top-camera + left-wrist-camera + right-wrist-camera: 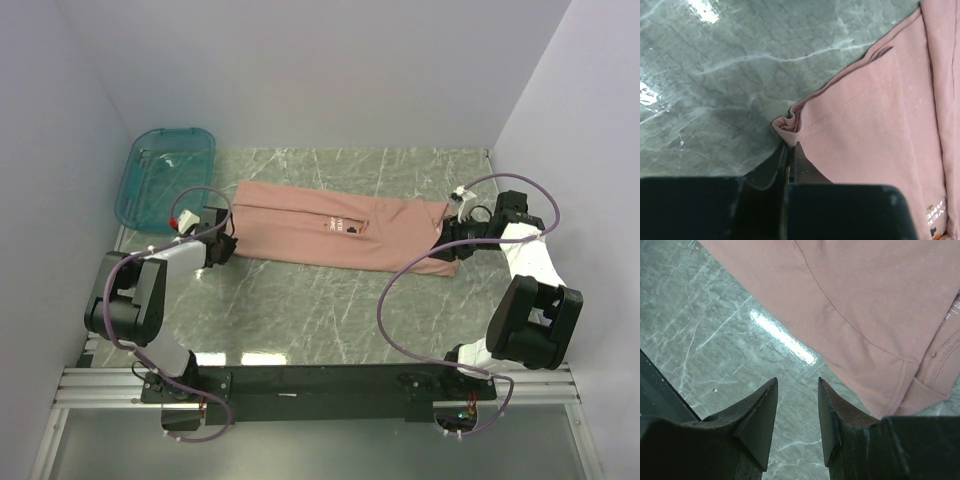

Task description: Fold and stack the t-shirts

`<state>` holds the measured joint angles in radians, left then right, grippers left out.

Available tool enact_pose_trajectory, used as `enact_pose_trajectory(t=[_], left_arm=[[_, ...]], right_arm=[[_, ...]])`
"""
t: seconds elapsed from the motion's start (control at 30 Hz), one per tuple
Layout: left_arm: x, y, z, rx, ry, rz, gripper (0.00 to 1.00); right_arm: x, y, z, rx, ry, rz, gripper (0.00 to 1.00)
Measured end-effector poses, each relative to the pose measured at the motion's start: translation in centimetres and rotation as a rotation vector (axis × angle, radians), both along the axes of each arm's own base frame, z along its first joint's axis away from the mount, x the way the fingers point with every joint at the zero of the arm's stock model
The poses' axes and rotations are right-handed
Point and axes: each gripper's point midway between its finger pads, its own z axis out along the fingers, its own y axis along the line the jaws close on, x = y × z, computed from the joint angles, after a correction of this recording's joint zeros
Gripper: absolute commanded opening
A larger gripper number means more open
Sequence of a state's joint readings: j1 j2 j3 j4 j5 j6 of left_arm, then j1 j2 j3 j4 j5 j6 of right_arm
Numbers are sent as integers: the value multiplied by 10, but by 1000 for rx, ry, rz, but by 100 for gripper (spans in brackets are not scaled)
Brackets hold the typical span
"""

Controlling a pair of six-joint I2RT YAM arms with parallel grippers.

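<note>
The dusty-pink t-shirt (330, 232) lies as a long folded strip across the marble table, its small print (345, 225) facing up. At the strip's left end, my left gripper (228, 247) is low on the table. The left wrist view shows that gripper (791, 143) shut, with a bunched corner of the t-shirt (865, 125) pinched at its tips. My right gripper (447, 240) sits at the strip's right end. In the right wrist view it (798, 380) stands open over bare marble, and the t-shirt (865, 300) hem runs just beside its right finger (832, 405).
A translucent teal bin (165, 172) rests at the back left corner, just behind the left arm. White walls close in the table (330, 310) on the left, back and right. Purple cables loop from both arms.
</note>
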<state>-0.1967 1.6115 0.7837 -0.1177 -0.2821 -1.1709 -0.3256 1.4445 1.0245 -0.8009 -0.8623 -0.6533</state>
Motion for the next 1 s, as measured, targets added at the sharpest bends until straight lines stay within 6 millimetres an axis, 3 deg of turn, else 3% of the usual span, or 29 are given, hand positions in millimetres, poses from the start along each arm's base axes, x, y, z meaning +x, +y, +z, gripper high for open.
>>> enact_pose_trajectory(t=[0.17, 0.47, 0.53, 0.57, 0.6, 0.63, 0.7, 0.73, 0.9, 1.0], left_arm=[[-22, 2, 1, -7, 0, -9, 0], [-130, 2, -2, -142, -2, -1, 3], [-147, -9, -1, -197, -17, -24, 16], [-154, -15, 0, -225, -28, -45, 40], [-160, -21, 2, -256, -40, -67, 51], [-163, -27, 7, -288, -65, -85, 75], [-169, -34, 20, -336, -114, -120, 95], [-169, -37, 31, -356, -159, -137, 100], [-168, -41, 97, -387, -378, -222, 100], [-163, -43, 119, -352, -409, -265, 99]], right_arm=[[0, 0, 0, 2, -2, 1, 45], [-2, 2, 2, 10, -6, 12, 45], [-3, 3, 2, 14, -7, 16, 45], [-3, 3, 3, 15, -6, 17, 45], [-4, 3, 3, 16, -5, 18, 45], [-4, 3, 3, 16, -5, 18, 45], [-5, 4, 3, 17, -2, 18, 45], [-5, 4, 3, 17, -1, 19, 45], [-6, 4, 5, 16, -7, 18, 45], [-6, 4, 5, 16, -7, 18, 45]])
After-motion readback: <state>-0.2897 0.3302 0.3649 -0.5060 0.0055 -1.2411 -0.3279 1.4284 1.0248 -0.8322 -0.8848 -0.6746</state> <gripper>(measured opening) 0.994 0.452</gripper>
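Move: The left hand's shut fingers already pinch the folded t-shirt's near left corner, down at the table. The bare table that corner is taken to lies about 16 cm straight back. The t-shirt's middle is some 36 cm to the right and 8 cm ahead; the blue bin's is roughly 22 cm left and 24 cm ahead. From the right hand, that bare spot lies about 65 cm left, 15 cm back and 11 cm lower. Keeping its pinch on the corner, the left hand drags the t-shirt's left end back across the table towards the robot, level and quick, some 15 cm. It then swerves a little right while the fingers open wide and let go, and rises about 12 cm clear, the wrist tipping the fingers upward some 25 degrees and turning a little clockwise. ##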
